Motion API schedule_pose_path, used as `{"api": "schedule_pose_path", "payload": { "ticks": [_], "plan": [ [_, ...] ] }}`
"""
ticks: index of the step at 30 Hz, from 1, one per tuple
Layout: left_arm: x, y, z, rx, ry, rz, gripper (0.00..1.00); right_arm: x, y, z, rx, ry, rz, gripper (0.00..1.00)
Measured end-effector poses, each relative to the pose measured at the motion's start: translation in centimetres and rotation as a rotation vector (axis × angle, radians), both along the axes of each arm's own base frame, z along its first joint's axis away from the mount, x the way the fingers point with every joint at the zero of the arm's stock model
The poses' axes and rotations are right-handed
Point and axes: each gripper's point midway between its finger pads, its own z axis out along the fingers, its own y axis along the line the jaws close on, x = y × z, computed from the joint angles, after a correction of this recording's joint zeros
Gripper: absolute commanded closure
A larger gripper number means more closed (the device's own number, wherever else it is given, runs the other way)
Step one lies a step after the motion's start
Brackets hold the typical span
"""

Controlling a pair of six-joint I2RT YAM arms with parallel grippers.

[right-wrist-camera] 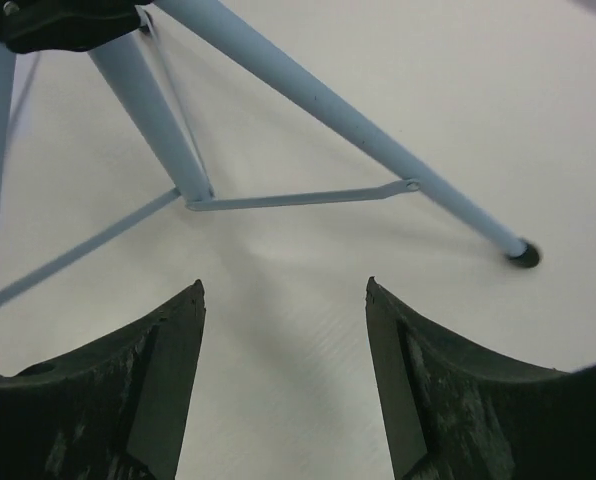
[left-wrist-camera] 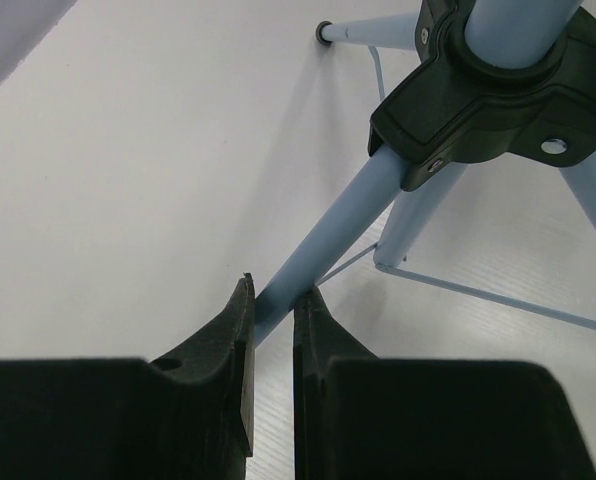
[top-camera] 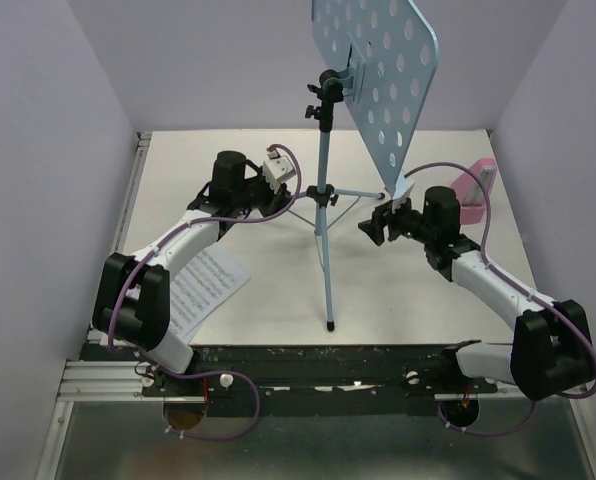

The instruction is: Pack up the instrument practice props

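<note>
The light-blue music stand (top-camera: 323, 215) stands upright mid-table, its hole-punched desk (top-camera: 378, 70) tilted at the top. My left gripper (left-wrist-camera: 275, 290) is shut on one tripod leg (left-wrist-camera: 328, 235), just below the black hub (left-wrist-camera: 498, 100); from above it sits left of the pole (top-camera: 273, 203). My right gripper (right-wrist-camera: 283, 290) is open with nothing between its fingers. It hangs low in front of another leg (right-wrist-camera: 358, 125) and its thin brace (right-wrist-camera: 298, 197), right of the pole (top-camera: 375, 225). White sheet-music pages (top-camera: 206, 285) lie partly under my left arm. The pink metronome (top-camera: 475, 190) stands behind my right arm.
Pale lavender walls enclose the white table (top-camera: 398, 290) on the left, back and right. The stand's front leg ends in a black foot (top-camera: 331, 325) near the table's front edge. Another foot (right-wrist-camera: 523, 255) rests on the table behind my right gripper.
</note>
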Motion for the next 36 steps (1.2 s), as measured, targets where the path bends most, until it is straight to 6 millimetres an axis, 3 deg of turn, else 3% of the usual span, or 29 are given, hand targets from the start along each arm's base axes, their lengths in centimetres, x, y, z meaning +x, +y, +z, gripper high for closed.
{"api": "schedule_pose_path", "payload": {
  "ticks": [2,5,10,15,26,36],
  "plan": [
    [0.0,0.0,0.0,-0.002,0.001,-0.002,1.0,-0.2,-0.2,-0.7,0.109,0.143,-0.066,0.28],
    [0.0,0.0,0.0,-0.001,0.001,-0.002,1.0,-1.0,1.3,-0.7,0.236,0.298,-0.053,0.3],
    [0.0,0.0,0.0,0.006,-0.007,-0.007,1.0,-1.5,4.9,3.1,0.381,0.418,0.136,0.36],
    [-0.1,0.1,-0.2,0.017,-0.014,-0.014,1.0,-1.3,6.4,6.0,0.476,0.474,0.231,0.39],
    [-0.4,0.1,-0.3,0.041,-0.029,-0.031,1.0,0.4,7.4,5.5,0.543,0.605,0.228,0.5],
    [-0.4,0.1,-0.3,0.043,-0.032,-0.034,1.0,-0.2,7.6,5.8,0.523,0.584,0.298,0.74]
  ]
}}
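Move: The hub knob of the music stand, facing the right hand, lies some 8 cm to its left, 6 cm above and about level fore-and-aft; the hub itself is about 11 cm left, 1 cm ahead and 6 cm up. The middle of the front leg is roughly 10 cm left, 11 cm back and nearly as high as this hand; the right leg's foot is about 18 cm ahead, 3 cm right, 8 cm below. From the left hand, the knob is about 9 cm right, 2 cm back, 3 cm above. After a slight dip and draw back, the open right hand swings left and up towards the hub knob, nearly 8 cm left and 6 cm up, while the wrist rolls some 40 degrees clockwise as seen from behind the hand and the fingers come round to point mostly left. It then all but halts there and draws its fingers in to under half their starting gap, fingertips either side of the knob's tip, while the left hand keeps its pinch on the left leg beside the hub. ##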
